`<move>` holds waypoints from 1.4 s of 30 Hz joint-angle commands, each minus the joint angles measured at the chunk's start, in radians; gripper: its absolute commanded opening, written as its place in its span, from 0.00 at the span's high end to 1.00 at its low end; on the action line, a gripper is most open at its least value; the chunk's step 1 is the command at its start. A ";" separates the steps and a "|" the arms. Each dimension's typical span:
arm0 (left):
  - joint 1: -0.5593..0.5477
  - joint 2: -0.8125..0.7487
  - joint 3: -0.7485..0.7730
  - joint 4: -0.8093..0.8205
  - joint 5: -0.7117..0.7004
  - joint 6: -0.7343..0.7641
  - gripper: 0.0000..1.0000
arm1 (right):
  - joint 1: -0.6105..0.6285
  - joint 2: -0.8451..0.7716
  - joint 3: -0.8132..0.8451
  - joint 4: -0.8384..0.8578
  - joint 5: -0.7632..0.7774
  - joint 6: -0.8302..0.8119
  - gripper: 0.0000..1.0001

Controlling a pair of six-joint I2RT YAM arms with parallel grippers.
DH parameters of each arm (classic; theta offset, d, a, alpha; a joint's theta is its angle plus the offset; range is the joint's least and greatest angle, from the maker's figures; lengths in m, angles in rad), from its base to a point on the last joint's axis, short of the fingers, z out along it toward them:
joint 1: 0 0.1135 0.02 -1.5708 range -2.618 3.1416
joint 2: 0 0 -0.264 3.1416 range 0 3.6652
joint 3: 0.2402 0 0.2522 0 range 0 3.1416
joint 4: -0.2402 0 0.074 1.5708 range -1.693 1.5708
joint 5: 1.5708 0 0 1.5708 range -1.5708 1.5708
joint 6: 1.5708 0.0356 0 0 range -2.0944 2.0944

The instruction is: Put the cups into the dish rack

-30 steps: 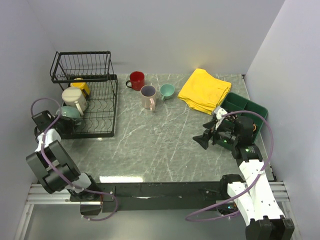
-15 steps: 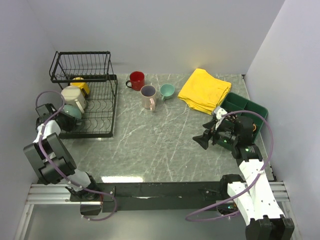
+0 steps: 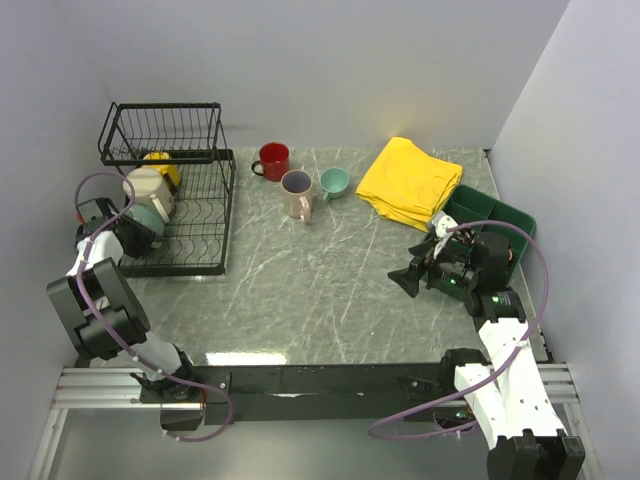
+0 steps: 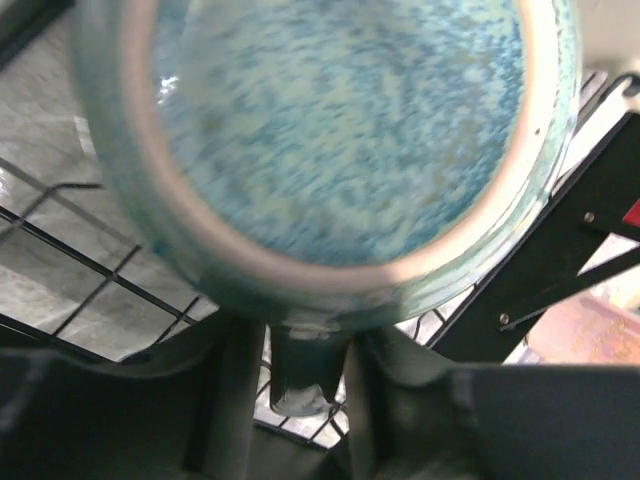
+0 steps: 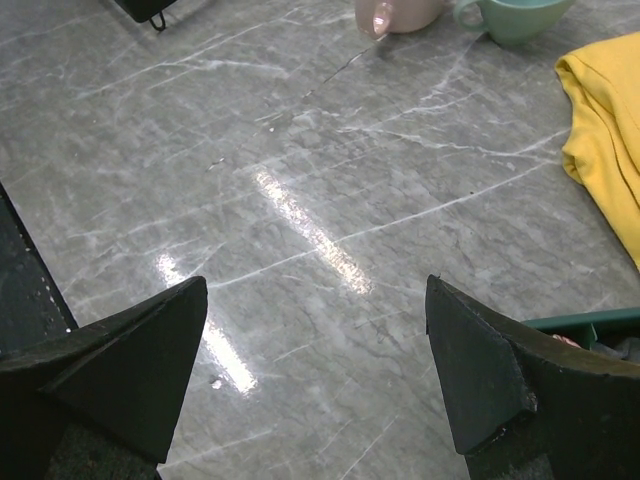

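The black wire dish rack (image 3: pixel 200 215) stands at the far left and holds three cups: a yellow mug (image 3: pixel 160 165), a cream mug (image 3: pixel 148 190) and a grey-green mug (image 3: pixel 143 220). My left gripper (image 3: pixel 122 232) is at the rack's left side. In the left wrist view the grey-green mug (image 4: pixel 340 130) fills the frame, its handle (image 4: pixel 305 365) between the fingers of the left gripper (image 4: pixel 308 350), open with thin gaps either side. A red mug (image 3: pixel 272 160), a pinkish-beige mug (image 3: pixel 297 192) and a small teal mug (image 3: pixel 334 182) stand on the table. My right gripper (image 3: pixel 410 278) hangs open and empty.
A folded yellow cloth (image 3: pixel 410 180) lies at the back right, with a green compartment tray (image 3: pixel 495 215) beside the right arm. The right wrist view shows marble table between the right gripper (image 5: pixel 315 370) fingers, and the cloth (image 5: pixel 610 130) and tray edge (image 5: pixel 590 325) to the right.
The left gripper has carried the grey-green mug a little farther into the rack, up against the cream mug, and its jaws have loosened round the handle. The right arm has hardly moved.
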 commanded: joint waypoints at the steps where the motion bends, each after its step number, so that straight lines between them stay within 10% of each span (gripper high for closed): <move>1: 0.003 -0.008 0.056 0.051 -0.089 0.017 0.57 | -0.013 -0.001 0.049 0.009 -0.017 -0.011 0.05; 42: -0.029 -0.117 -0.040 0.067 -0.165 0.082 0.28 | -0.056 -0.002 0.052 0.004 -0.028 -0.015 0.04</move>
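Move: The teal cup is at the left hand's fingers, its handle between the pads and its middle about 5 cm ahead, at roughly the same height. The cream mug stands in the rack some 11 cm ahead of this hand, straight out, with the yellow cup about 16 cm ahead and 3 cm to the right. From the idle right hand the teal cup lies roughly 57 cm to the left, 15 cm ahead and 12 cm lower. Edging left and up by about 1 cm each way, the left hand spreads its already loosening fingers and frees the teal cup's handle. After a short pause it dips some 2 cm while easing right and slightly back, then starts up and left again, fingers still widening either side of the handle. The wrist rolls only about 5 degrees. ##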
